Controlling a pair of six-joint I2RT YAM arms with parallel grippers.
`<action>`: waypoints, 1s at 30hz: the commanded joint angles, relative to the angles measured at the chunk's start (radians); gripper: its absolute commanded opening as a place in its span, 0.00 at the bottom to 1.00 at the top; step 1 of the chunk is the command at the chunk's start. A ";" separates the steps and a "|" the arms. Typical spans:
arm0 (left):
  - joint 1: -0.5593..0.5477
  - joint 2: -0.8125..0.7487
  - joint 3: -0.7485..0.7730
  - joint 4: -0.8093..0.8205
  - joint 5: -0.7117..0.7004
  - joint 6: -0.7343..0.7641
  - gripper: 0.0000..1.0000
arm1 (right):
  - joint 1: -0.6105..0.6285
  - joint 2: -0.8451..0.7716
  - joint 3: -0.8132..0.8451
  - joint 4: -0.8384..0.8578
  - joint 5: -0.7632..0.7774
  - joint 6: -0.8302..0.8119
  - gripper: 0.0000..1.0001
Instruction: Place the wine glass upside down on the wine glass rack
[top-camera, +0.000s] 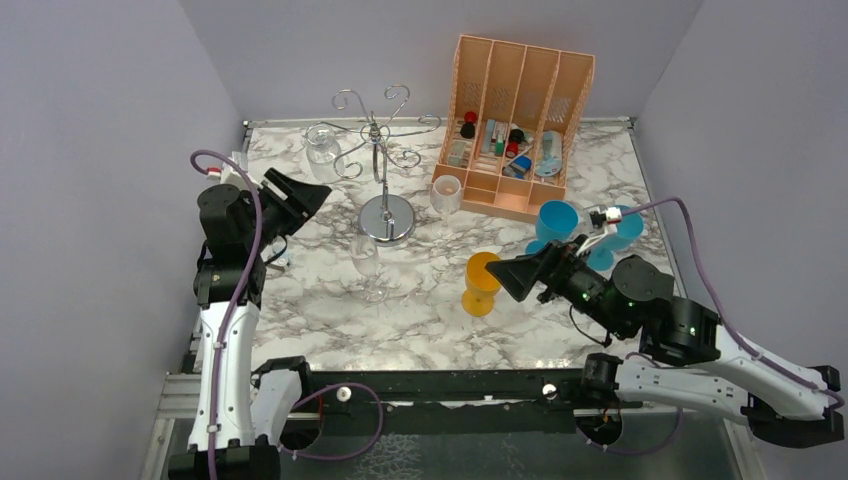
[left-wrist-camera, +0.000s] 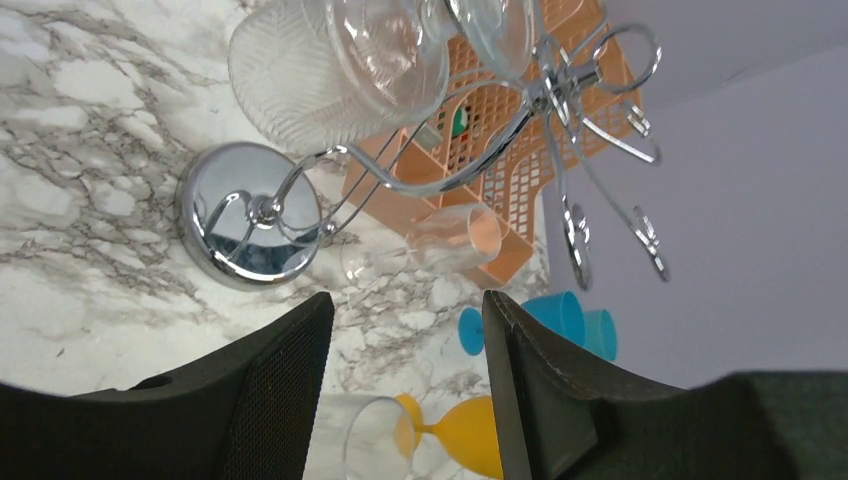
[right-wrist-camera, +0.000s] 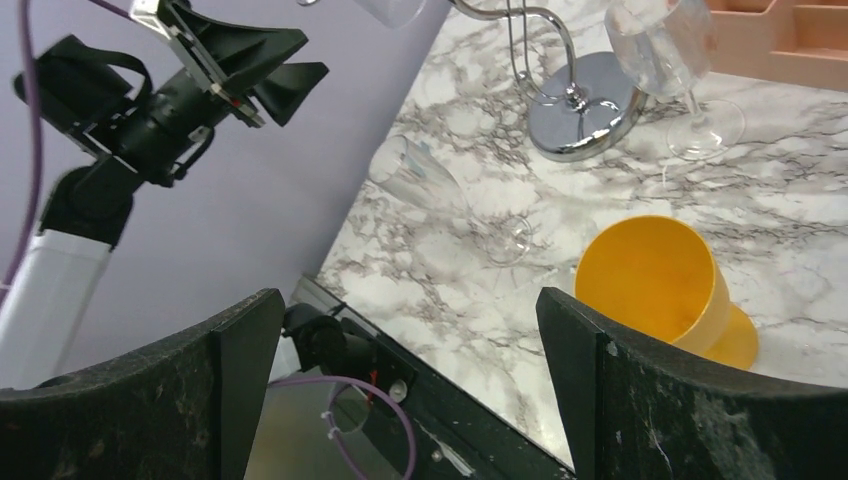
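Observation:
The silver wire wine glass rack (top-camera: 386, 216) stands at the back centre of the marble table, and its shiny disc base (left-wrist-camera: 250, 215) fills the middle left of the left wrist view. A clear wine glass (top-camera: 322, 143) hangs bowl-down from one of its left scroll arms, and its ribbed bowl (left-wrist-camera: 295, 80) shows at the top of that view. My left gripper (top-camera: 308, 195) is open just in front of that glass, apart from it, with nothing between its fingers (left-wrist-camera: 405, 308). My right gripper (top-camera: 500, 272) is open and empty beside an orange goblet.
Two more clear glasses (top-camera: 368, 262) (top-camera: 446, 192) stand near the rack base. An orange goblet (top-camera: 481, 283) and two blue cups (top-camera: 556, 222) are on the right. An orange slotted organiser (top-camera: 515, 125) holding small items is at the back right. Grey walls close in on both sides.

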 joint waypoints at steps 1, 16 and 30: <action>-0.037 -0.065 -0.044 -0.119 -0.014 0.111 0.61 | 0.004 0.050 0.037 -0.079 -0.033 -0.068 1.00; -0.104 -0.191 -0.117 -0.225 -0.092 0.295 0.57 | 0.004 0.538 0.298 0.033 -0.264 -0.355 0.63; -0.160 -0.276 -0.015 -0.320 -0.481 0.448 0.60 | 0.004 0.950 0.590 0.122 -0.379 -0.447 0.50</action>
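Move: The clear wine glass still standing on the table lies about 27 cm to the right hand's left, some 15 cm ahead and 20 cm below; from the left hand it is roughly 12 cm to the right, level fore and aft, and 18 cm below. The yellow goblet is about 12 cm ahead of the right hand, barely 2 cm left and 19 cm below. The rack's base sits some 20 cm beyond the clear glass and about 1 cm right of it. Towards the clear glass on the table, the right hand sweeps about 21 cm left, sinking some 5 cm, swinging counter-clockwise and tipping its fingers down while they close from wide open to about half. The empty left hand backs roughly 6 cm away from the rack, dips and partly rises again, veers right then left, and rolls some 25 degrees, left side up. ##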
